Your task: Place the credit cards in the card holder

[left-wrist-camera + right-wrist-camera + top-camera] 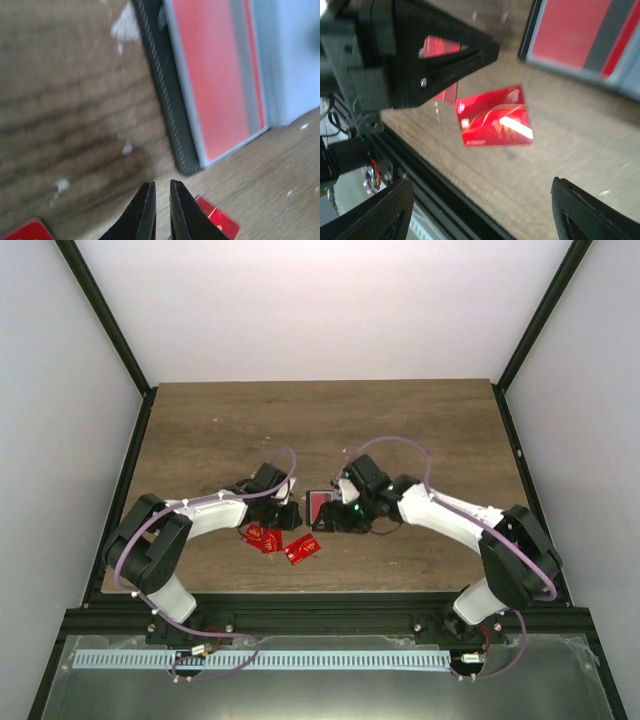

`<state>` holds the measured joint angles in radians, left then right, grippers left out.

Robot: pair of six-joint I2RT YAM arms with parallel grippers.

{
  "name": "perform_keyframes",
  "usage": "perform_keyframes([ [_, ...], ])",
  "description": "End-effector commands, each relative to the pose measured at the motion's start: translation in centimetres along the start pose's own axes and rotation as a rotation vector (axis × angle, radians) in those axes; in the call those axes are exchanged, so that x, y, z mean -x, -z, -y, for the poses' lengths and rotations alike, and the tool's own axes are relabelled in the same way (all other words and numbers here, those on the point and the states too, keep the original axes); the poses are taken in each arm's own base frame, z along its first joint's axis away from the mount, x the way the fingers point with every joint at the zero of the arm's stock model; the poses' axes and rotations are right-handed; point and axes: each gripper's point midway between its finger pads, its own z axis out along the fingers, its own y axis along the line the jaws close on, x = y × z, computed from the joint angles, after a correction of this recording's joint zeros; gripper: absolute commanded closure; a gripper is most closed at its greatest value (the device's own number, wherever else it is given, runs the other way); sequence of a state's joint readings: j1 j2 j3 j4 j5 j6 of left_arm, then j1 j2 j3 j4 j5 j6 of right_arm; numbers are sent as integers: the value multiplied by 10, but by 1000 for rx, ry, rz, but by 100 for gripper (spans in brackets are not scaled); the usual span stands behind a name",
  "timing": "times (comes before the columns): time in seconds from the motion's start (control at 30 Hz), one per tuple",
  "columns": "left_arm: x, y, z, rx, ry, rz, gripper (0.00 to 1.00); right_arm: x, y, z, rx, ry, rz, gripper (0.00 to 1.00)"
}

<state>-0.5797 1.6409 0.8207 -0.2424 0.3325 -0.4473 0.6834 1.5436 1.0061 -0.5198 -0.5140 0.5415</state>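
Observation:
The card holder [318,504] lies open on the wooden table between both arms, with a red card [215,75] in its grey pocket. Three red credit cards [262,537] [302,550] lie loose just in front of it. My left gripper [162,186] hovers low beside the holder's near corner. Its fingers are shut to a thin slit with nothing between them, and a red card [217,222] lies just to their right. My right gripper [480,187] stands wide open and empty above a red card with gold marks [495,117]. The holder [580,35] is beyond it.
The black frame rail [435,185] runs along the table's near edge, close under my right gripper. The left gripper's black body [420,55] hangs close to the right one. Another red card corner [27,231] shows at the lower left. White flecks [125,27] dot the wood.

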Motion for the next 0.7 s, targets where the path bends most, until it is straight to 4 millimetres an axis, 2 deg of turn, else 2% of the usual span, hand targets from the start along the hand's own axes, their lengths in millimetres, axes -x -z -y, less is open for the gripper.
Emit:
perform_keyframes([
  [0.0,-24,0,-4,37,12,-26,89,-31,-9,-18,37,-89,14,23],
  [0.2,-59,-6,-2,67,-4,-69,89,-71,-12,-9,29,-149,-5,23],
  [0.37,-85,-6,4,59,5,-68,89,-92,-10,-10,29,-181,-4,23],
  [0.67,-104,3,17,28,24,-23,89,-140,-32,-21,43,-275,-29,23],
])
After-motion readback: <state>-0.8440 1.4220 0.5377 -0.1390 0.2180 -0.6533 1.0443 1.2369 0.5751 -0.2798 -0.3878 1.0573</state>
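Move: The VIP card lies flat some 6 cm back from the left hand and about 1 cm to its right, roughly 2 cm below. From that same hand, the pair of red cards is about 10 cm left and 2 cm back, and the open card holder about 6 cm ahead and 9 cm right. From the right hand the VIP card is about 6 cm back, 5 cm left and 9 cm down. The VIP card gets dragged back towards the table's front edge by the left hand, which dips 1.5 cm, then slides level, about 10 cm back in all, its nearly shut fingertips pressing on the card by its far long edge. The right hand, still wide open, leaves the holder, sweeping some 13 cm back and a little down to the front edge on the card's right, tipping about 10 degrees. ##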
